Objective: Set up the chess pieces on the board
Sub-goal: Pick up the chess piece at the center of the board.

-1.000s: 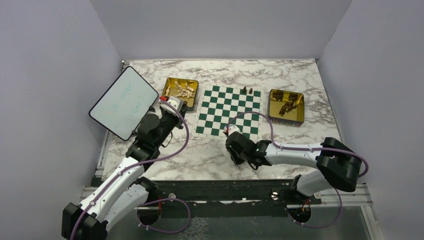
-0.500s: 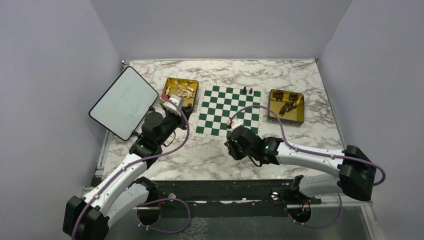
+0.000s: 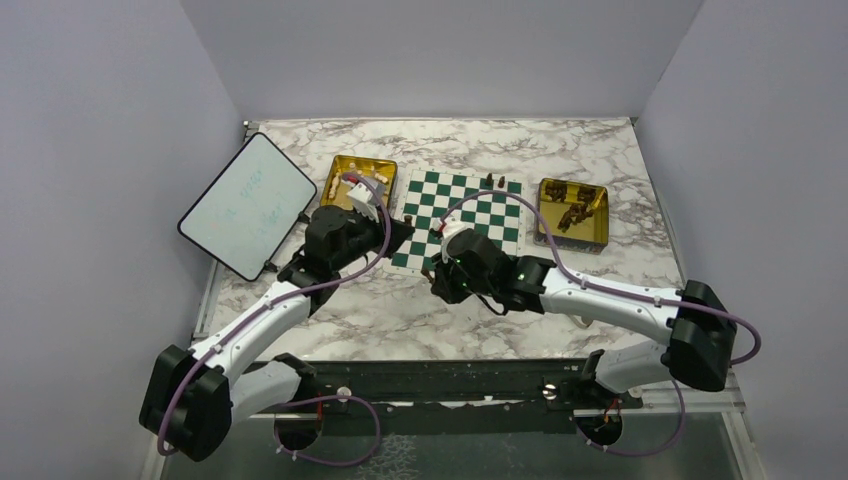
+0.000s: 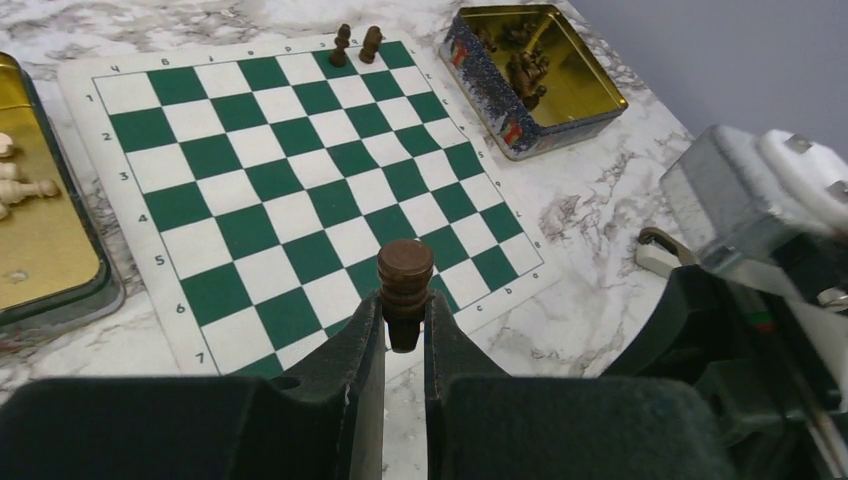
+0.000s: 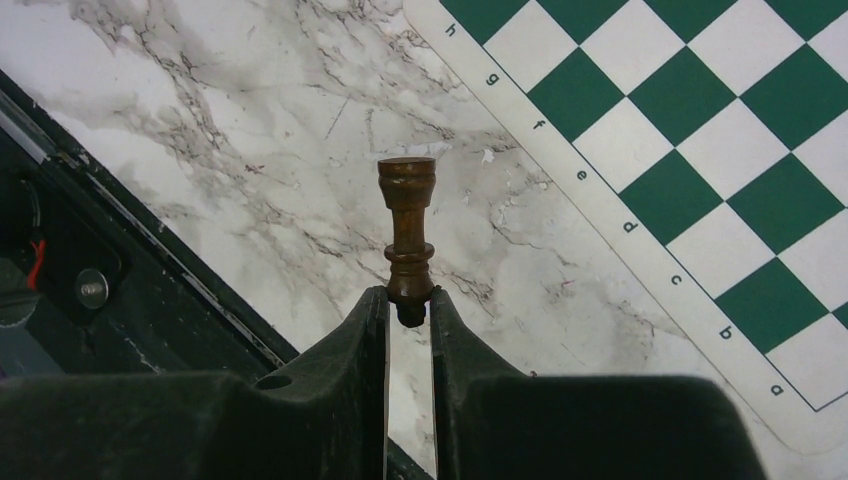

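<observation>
The green and white board (image 3: pixel 470 215) lies mid-table, with two dark chess pieces (image 3: pixel 493 181) standing at its far right edge. My left gripper (image 3: pixel 403 232) hovers at the board's left side. In the left wrist view it (image 4: pixel 404 310) is shut on a dark brown piece (image 4: pixel 405 275) above the board (image 4: pixel 260 180). My right gripper (image 3: pixel 432 272) hangs just off the board's near left corner. In the right wrist view it (image 5: pixel 409 298) is shut on the head of a slim dark brown piece (image 5: pixel 407 215) over bare marble beside the board (image 5: pixel 720 130).
A gold tray (image 3: pixel 365 160) with cream pieces stands left of the board, partly behind my left arm. Another gold tray (image 3: pixel 575 243) with dark pieces (image 4: pixel 525 70) is on the right. A white tablet (image 3: pixel 247 205) leans at the far left. The table's near edge (image 5: pixel 120 240) is close.
My left arm swung right from the cream tray to the board's left side. My right arm moved left and forward along the board's near edge, and its jaws narrowed slightly.
</observation>
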Controlling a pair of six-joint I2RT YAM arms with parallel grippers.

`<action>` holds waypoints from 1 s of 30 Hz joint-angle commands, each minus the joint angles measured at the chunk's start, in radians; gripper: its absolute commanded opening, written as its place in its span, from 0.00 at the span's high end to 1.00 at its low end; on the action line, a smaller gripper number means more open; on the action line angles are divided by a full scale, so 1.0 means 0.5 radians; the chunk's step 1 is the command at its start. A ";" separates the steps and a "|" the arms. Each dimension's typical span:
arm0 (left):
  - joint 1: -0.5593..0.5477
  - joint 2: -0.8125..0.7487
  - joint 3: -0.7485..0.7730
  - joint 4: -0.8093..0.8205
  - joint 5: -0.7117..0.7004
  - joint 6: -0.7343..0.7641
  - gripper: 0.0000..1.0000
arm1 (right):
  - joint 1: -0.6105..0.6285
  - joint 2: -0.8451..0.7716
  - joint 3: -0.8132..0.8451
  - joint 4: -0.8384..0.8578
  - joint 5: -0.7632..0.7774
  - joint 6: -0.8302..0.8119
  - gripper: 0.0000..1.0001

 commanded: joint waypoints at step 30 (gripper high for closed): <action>0.006 0.330 0.046 -0.154 0.115 -0.218 1.00 | 0.012 0.212 0.371 0.095 0.206 -0.076 0.95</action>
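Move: Each gripper holds a dark chess piece. From the left hand, the chess piece in the right gripper lies about 9 cm back, 5 cm to the right and 7 cm below; the board's centre is some 15 cm ahead, 10 cm right and 20 cm below. From the right hand, the chess piece in the left gripper is about 9 cm ahead, 5 cm left and 8 cm higher, the board's centre roughly 25 cm ahead, 5 cm right and 12 cm below. Bring the two held pieces together over the board's near edge. Lower the left gripper about 6 cm with a slight drift right, tipping its fingers down some 15 degrees. Ease the right gripper left and forward, then raise it, to end 3 cm or so farther each way, towards the left fingertips. Keep both grips closed on their pieces. ##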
